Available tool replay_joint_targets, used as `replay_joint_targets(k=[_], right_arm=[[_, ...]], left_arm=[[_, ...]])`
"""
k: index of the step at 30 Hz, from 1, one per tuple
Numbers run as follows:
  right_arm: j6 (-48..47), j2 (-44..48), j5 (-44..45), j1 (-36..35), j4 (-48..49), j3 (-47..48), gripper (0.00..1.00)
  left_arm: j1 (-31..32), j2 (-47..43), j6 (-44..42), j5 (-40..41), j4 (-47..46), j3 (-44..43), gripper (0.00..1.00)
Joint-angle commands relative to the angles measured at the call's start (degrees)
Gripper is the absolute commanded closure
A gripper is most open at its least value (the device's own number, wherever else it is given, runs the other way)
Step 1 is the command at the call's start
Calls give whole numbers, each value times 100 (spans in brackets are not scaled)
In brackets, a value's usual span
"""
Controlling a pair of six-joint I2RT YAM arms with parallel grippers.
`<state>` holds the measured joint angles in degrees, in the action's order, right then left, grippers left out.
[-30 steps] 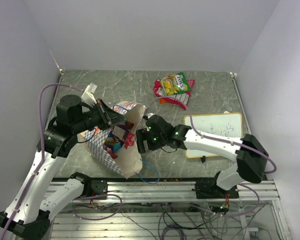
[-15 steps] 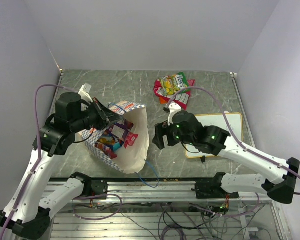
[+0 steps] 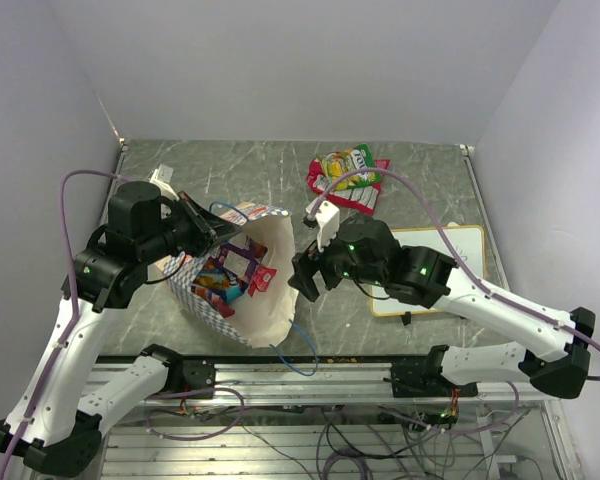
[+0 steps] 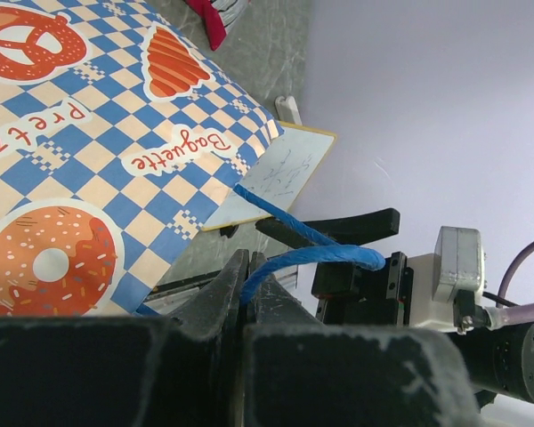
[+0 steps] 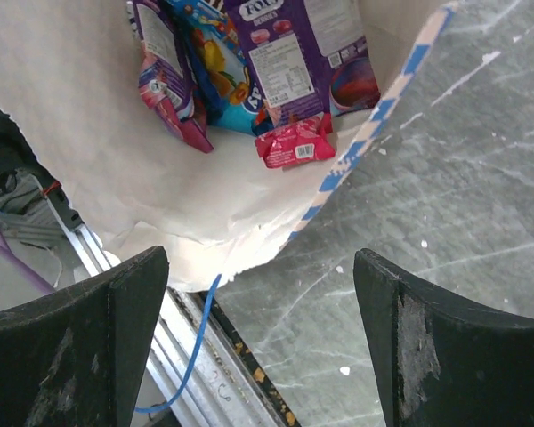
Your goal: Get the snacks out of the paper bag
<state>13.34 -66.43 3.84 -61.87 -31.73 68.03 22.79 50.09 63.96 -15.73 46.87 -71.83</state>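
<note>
The paper bag (image 3: 270, 300) lies tilted on the table with its mouth facing right, its checkered side (image 4: 89, 160) filling the left wrist view. Inside it I see several snacks: a purple packet (image 5: 298, 53), a blue one (image 5: 218, 76) and a small red one (image 5: 295, 142). More snacks (image 3: 347, 178) lie on the table at the back. My left gripper (image 3: 208, 228) is shut on the bag's blue string handle (image 4: 311, 258) at the upper rim. At the bag's mouth my right gripper (image 3: 302, 280) is open, nothing between its fingers (image 5: 418, 347).
A white writing board (image 3: 440, 262) lies at the right, partly under the right arm. The other blue string handle (image 3: 298, 355) trails over the table's near edge onto the metal rail (image 3: 310, 378).
The right gripper has risen from beside the bag and now sits at its mouth, slightly wider open. The left gripper is still shut on the bag's handle, at about the same height.
</note>
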Motion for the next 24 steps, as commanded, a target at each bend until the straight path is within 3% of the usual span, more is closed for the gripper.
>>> replay_joint_targets(k=[1, 7, 11, 16, 20, 24], right_arm=[[-352, -165, -146, -62, 343, 322, 16], [55, -235, -43, -139, 981, 149, 25], [230, -188, -61, -284, 1960, -64, 30], [-369, -315, 221, -659, 2758, -380, 40], [-1152, -321, 83, -966, 3795, -1113, 44], [-1689, -594, 701, -1198, 4354, -1510, 51]], left_arm=[[60, -60, 43, 121, -113, -160, 93], [64, 21, -198, 133, -264, -343, 93], [59, -277, -465, 368, -318, -187, 93], [59, -508, -567, -65, -870, 122, 93], [59, -500, -978, -167, -577, -55, 93], [59, -262, -1560, -308, -91, -434, 93]])
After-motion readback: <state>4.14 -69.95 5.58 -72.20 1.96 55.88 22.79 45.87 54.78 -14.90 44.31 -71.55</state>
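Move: The small red candy packet, lowest of the snacks in the tilted bag, lies about 11 cm to the right hand's left, 1 cm back and 13 cm below. The purple packet sits some 5 cm farther out and 6 cm more to the left of it; the blue packet lies about 8 cm left of it and 3 cm nearer the robot. From the left hand, the candy packet is some 13 cm back, 4 cm right and 22 cm below. Towards the red candy packet, through the paper bag's mouth, comes the empty right hand: about 8 cm left while rising some 4 cm over the rim, then sinking nearly all of that and drawing back about 3 cm, its fingers levelling out and swinging left as they narrow to roughly half open. The left hand keeps its pinch on the blue handle, lifting it about 2 cm and tilting up some 10 degrees. ##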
